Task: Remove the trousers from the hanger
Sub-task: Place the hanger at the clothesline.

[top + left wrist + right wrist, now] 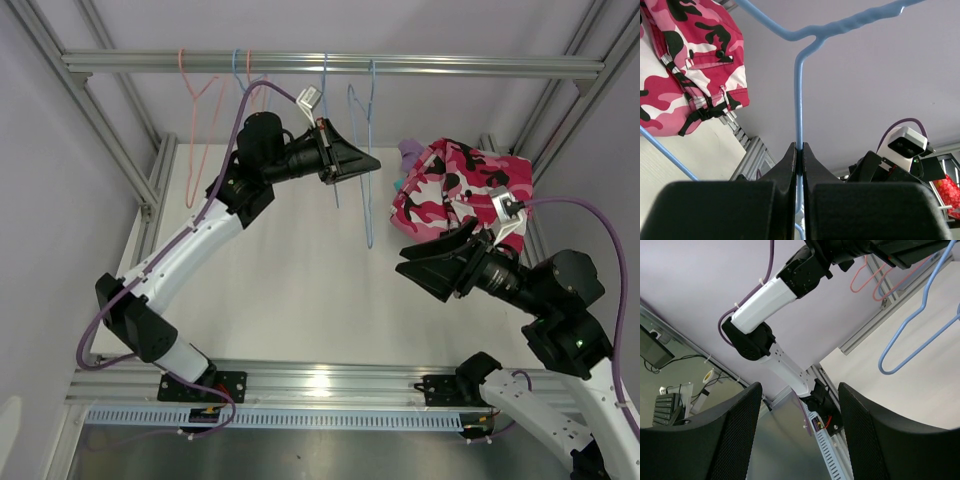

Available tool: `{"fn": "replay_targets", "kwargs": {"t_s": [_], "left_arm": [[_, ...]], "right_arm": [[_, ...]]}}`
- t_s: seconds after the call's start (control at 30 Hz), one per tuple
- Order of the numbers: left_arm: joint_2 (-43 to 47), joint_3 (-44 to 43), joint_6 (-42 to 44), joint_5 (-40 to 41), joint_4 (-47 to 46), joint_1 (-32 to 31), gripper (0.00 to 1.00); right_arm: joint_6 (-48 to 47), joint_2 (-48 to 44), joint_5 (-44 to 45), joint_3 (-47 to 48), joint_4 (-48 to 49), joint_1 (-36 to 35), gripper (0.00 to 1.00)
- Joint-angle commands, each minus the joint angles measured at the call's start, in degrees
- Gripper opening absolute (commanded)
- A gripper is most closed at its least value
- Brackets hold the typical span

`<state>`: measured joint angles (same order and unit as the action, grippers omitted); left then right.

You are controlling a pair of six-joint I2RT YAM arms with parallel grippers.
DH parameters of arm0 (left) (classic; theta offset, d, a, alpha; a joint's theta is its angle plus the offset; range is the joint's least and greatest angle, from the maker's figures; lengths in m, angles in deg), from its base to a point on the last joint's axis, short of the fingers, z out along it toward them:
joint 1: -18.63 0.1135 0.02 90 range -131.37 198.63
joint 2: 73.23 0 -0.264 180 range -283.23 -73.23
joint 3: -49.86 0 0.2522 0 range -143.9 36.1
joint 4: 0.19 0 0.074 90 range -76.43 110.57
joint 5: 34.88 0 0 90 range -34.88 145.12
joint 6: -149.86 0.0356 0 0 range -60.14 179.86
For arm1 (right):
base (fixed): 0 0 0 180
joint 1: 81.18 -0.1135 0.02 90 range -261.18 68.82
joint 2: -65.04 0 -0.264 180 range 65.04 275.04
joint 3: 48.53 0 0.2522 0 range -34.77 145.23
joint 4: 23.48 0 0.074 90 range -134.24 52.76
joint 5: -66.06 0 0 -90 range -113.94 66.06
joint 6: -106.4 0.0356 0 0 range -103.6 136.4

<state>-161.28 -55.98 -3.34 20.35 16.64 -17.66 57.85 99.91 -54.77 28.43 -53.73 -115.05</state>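
The pink camouflage trousers (455, 185) lie in a heap on the table at the back right, off any hanger; they also show in the left wrist view (685, 65). A lilac scrap (408, 150) and a teal scrap (398, 186) peek out at the heap's left edge. My left gripper (372, 160) is shut on the wire of a bare blue hanger (368, 215), which runs straight up from between the jaws (799, 100). My right gripper (420, 265) stands open and empty in front of the heap, with nothing between its fingers (735, 440).
A metal rail (450, 66) crosses the back and carries several bare hangers: a salmon one (190, 130) at the left, another blue one (330, 150) beside the left gripper. Frame posts stand at both sides. A blue hanger (920, 325) shows in the right wrist view.
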Motion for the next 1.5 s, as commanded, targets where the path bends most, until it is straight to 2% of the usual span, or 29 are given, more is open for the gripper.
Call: {"fn": "replay_targets", "kwargs": {"t_s": [0.0,0.33,0.97,1.47], "left_arm": [[-0.9,-5.0,-0.9,-1.9,0.2,1.1,0.0],[-7.7,-16.4,0.2,-2.7,4.5,1.8,0.0],[-13.5,-18.5,-1.8,-4.5,3.3,5.4,0.0],[-20.1,-25.4,-3.1,-5.1,4.0,7.0,0.0]], "right_arm": [[-1.5,0.5,0.4,-0.4,0.8,0.5,0.67],[-2.6,2.2,-3.4,-0.4,1.5,4.5,0.68],[2.1,7.5,-17.7,-6.7,10.3,20.2,0.69],[3.7,10.0,-24.1,-11.8,15.8,26.7,0.68]]}}
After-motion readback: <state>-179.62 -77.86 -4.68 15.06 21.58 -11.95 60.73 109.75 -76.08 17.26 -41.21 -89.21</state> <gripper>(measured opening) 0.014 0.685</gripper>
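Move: The left hand already pinches the blue hanger by its near shoulder. The rod spot it is bound for lies about 14 cm ahead of that hand and 10 cm above. On the rod, the nearest hung blue hanger is some 9 cm to its left; the bunched hangers are about 24 cm left, both roughly 14 cm ahead. From the empty right hand, the camouflage trousers lie about 20 cm ahead, 20 cm right and 28 cm below. Forward, by about 8.5 cm, the left hand carries the pinched blue hanger hook-first towards the rod, rising some 3 cm early on and then sinking back to its starting height, with next to no wrist turn and a steady grip. Meanwhile the open, empty right hand goes forward and down some 12 cm towards the camouflage trousers, its wrist tipping slightly. ##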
